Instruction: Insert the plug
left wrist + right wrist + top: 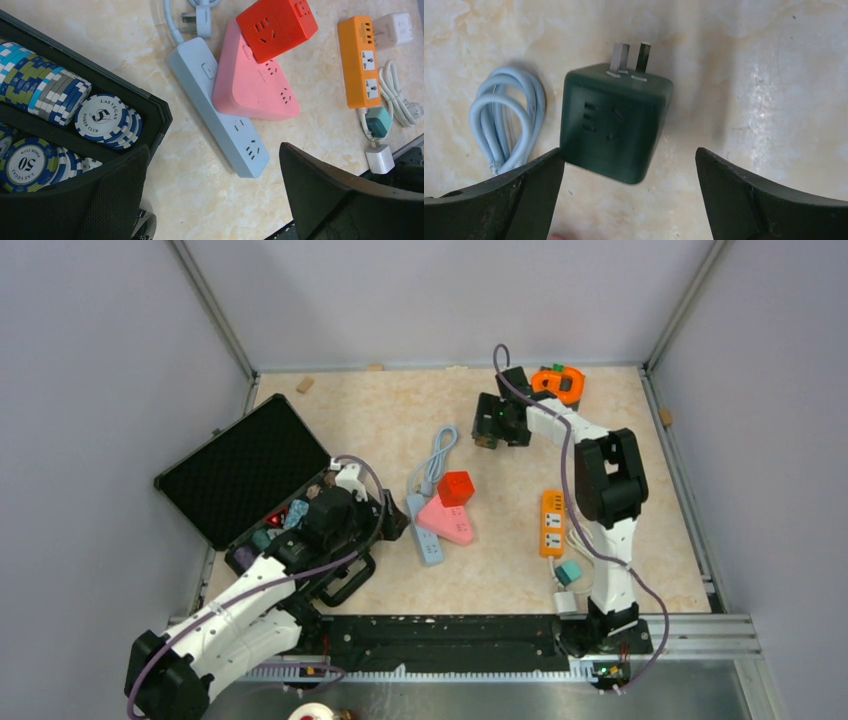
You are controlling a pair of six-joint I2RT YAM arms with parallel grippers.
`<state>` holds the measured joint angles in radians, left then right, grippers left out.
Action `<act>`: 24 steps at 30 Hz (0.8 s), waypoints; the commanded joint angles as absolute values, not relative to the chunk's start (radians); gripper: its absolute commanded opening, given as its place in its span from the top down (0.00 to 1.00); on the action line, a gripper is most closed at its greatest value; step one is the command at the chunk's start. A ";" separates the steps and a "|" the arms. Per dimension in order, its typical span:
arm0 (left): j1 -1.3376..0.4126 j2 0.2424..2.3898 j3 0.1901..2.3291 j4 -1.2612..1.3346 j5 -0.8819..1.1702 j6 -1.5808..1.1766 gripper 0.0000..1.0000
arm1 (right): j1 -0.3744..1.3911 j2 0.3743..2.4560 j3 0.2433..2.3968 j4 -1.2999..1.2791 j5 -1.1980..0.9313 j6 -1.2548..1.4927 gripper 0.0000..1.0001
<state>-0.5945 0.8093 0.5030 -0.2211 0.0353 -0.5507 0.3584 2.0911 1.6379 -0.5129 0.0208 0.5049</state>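
A dark green cube plug (616, 125) lies on the table with its two metal prongs (629, 55) pointing away from me. My right gripper (629, 159) hangs open just above it, the left finger close to the cube's corner and the right finger well clear; nothing is gripped. In the top view that gripper (488, 425) is at the back of the table and covers the plug. My left gripper (214, 147) is open and empty over bare table beside the end of a light blue power strip (215, 105).
A pink triangular strip (255, 85) leans on the blue one, with a red cube socket (277, 25) on top. An orange strip (357, 60), teal plug (378, 121) and white adapters lie right. An open black case (240, 475) holds poker chips (107, 120). A coiled blue cable (509, 117) lies by the plug.
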 commanded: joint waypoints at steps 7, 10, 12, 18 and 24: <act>-0.597 0.834 0.486 -0.203 0.009 -0.519 0.01 | 0.425 2.253 1.872 -0.603 0.243 0.517 0.02; -0.598 0.839 0.485 -0.202 0.010 -0.524 0.01 | 0.445 2.277 1.906 -0.623 0.324 0.482 0.13; -0.597 0.843 0.485 -0.205 0.010 -0.526 0.01 | 0.459 2.275 1.905 -0.630 0.362 0.463 0.30; -0.596 0.844 0.490 -0.215 0.016 -0.537 0.01 | 0.490 2.184 1.806 -0.620 0.436 0.429 0.85; -0.595 0.811 0.510 -0.246 0.027 -0.557 0.01 | 0.492 1.930 1.551 -0.508 0.336 0.318 1.00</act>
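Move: The green cube plug stands about 3 cm ahead of the right hand, 1 cm to its left and 3 cm below, already between the open fingers' paths. The pale-blue cord coil lies roughly 9 cm left of that hand and 1 cm ahead; the red cube plug is some 10 cm back and 7 cm left; the orange pumpkin about 14 cm ahead and 12 cm right. From the left hand, the green plug is around 23 cm ahead and 17 cm right. Ease the right gripper about 3 cm forward and 2 cm down over the green plug, close the fingers on its two opposite sides, then draw it back some 4 cm towards the base at that same low height. Through the grip and the pull, roll the wrist about 20 degrees so the hand's left side dips. Let the open left gripper sink 2 cm. ##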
